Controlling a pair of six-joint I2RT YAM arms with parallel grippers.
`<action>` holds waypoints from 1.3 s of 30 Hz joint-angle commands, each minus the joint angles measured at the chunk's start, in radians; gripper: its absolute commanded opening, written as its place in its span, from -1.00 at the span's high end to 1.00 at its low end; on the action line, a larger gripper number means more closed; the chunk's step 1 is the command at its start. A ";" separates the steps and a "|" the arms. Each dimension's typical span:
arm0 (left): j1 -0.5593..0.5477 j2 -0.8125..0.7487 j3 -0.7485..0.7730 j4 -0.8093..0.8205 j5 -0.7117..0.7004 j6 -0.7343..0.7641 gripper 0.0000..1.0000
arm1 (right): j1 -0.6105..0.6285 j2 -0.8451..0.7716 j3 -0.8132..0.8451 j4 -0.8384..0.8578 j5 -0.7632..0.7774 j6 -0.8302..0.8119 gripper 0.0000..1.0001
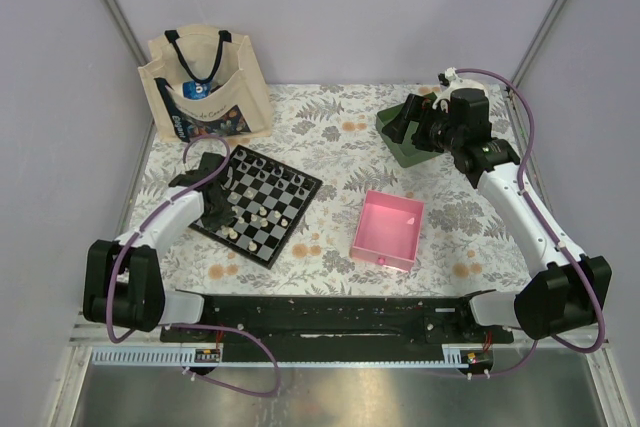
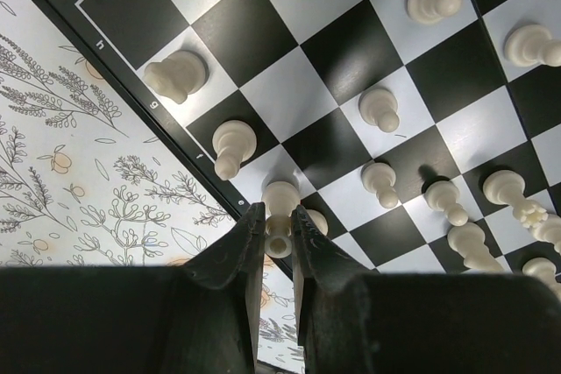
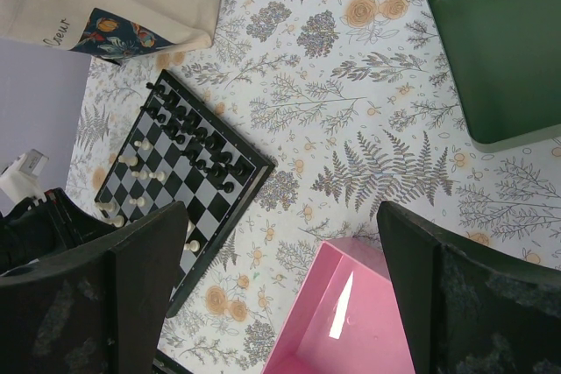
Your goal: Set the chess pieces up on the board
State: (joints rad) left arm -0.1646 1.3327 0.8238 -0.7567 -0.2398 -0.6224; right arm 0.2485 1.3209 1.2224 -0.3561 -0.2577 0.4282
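Observation:
The board (image 1: 283, 209) lies at the left of the table, with black chess pieces (image 3: 188, 129) along its far side and cream-white chess pieces (image 2: 379, 109) on its near half. My left gripper (image 2: 279, 216) is over the board's near-left edge (image 1: 218, 212), shut on the head of a cream-white piece (image 2: 280, 236) whose base is at a white edge square. More cream-white pieces (image 2: 232, 144) stand along that edge. My right gripper (image 1: 405, 127) hangs wide open and holds nothing (image 3: 280, 216), high over the back right, far from the board (image 3: 203, 188).
A pink square tray (image 1: 362, 232) sits right of the board and shows nothing inside (image 3: 351, 321). A green tray (image 3: 500, 41) lies at the back right, partly under my right gripper. A cloth tote bag (image 1: 205, 87) stands behind the board.

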 commanded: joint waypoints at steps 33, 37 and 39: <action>-0.001 -0.012 0.034 0.022 -0.049 -0.007 0.17 | 0.005 -0.011 0.008 0.032 -0.017 -0.003 -0.97; -0.001 -0.049 0.054 0.014 -0.043 0.000 0.03 | 0.003 -0.008 0.006 0.035 -0.018 -0.005 -0.97; -0.001 -0.070 0.067 0.011 -0.035 0.004 -0.03 | 0.003 -0.009 0.005 0.039 -0.017 -0.003 -0.97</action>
State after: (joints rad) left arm -0.1646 1.3281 0.8299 -0.7509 -0.2668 -0.6266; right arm 0.2485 1.3209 1.2224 -0.3561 -0.2573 0.4278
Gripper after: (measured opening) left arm 0.492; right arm 0.990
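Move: The left gripper holds a tall white piece right over its square on the board's near edge row; the square lies straight below, about 3 cm down. The white bishop stands about 2 cm to the left and 1 cm farther out, and another tall white piece 2 cm to the right and 1 cm nearer. A white pawn is about 3 cm right and 1 cm ahead. From the right hand the square lies roughly 41 cm left, 13 cm back and 24 cm below. Nudge the held piece only about half a centimetre forward and left onto its square between the bishop and the other tall piece, easing down a few millimetres with the wrist kept as it is. Then hold still, open the left fingers to about half so the pads let go on both sides, and just start to lift, less than 1 cm. ##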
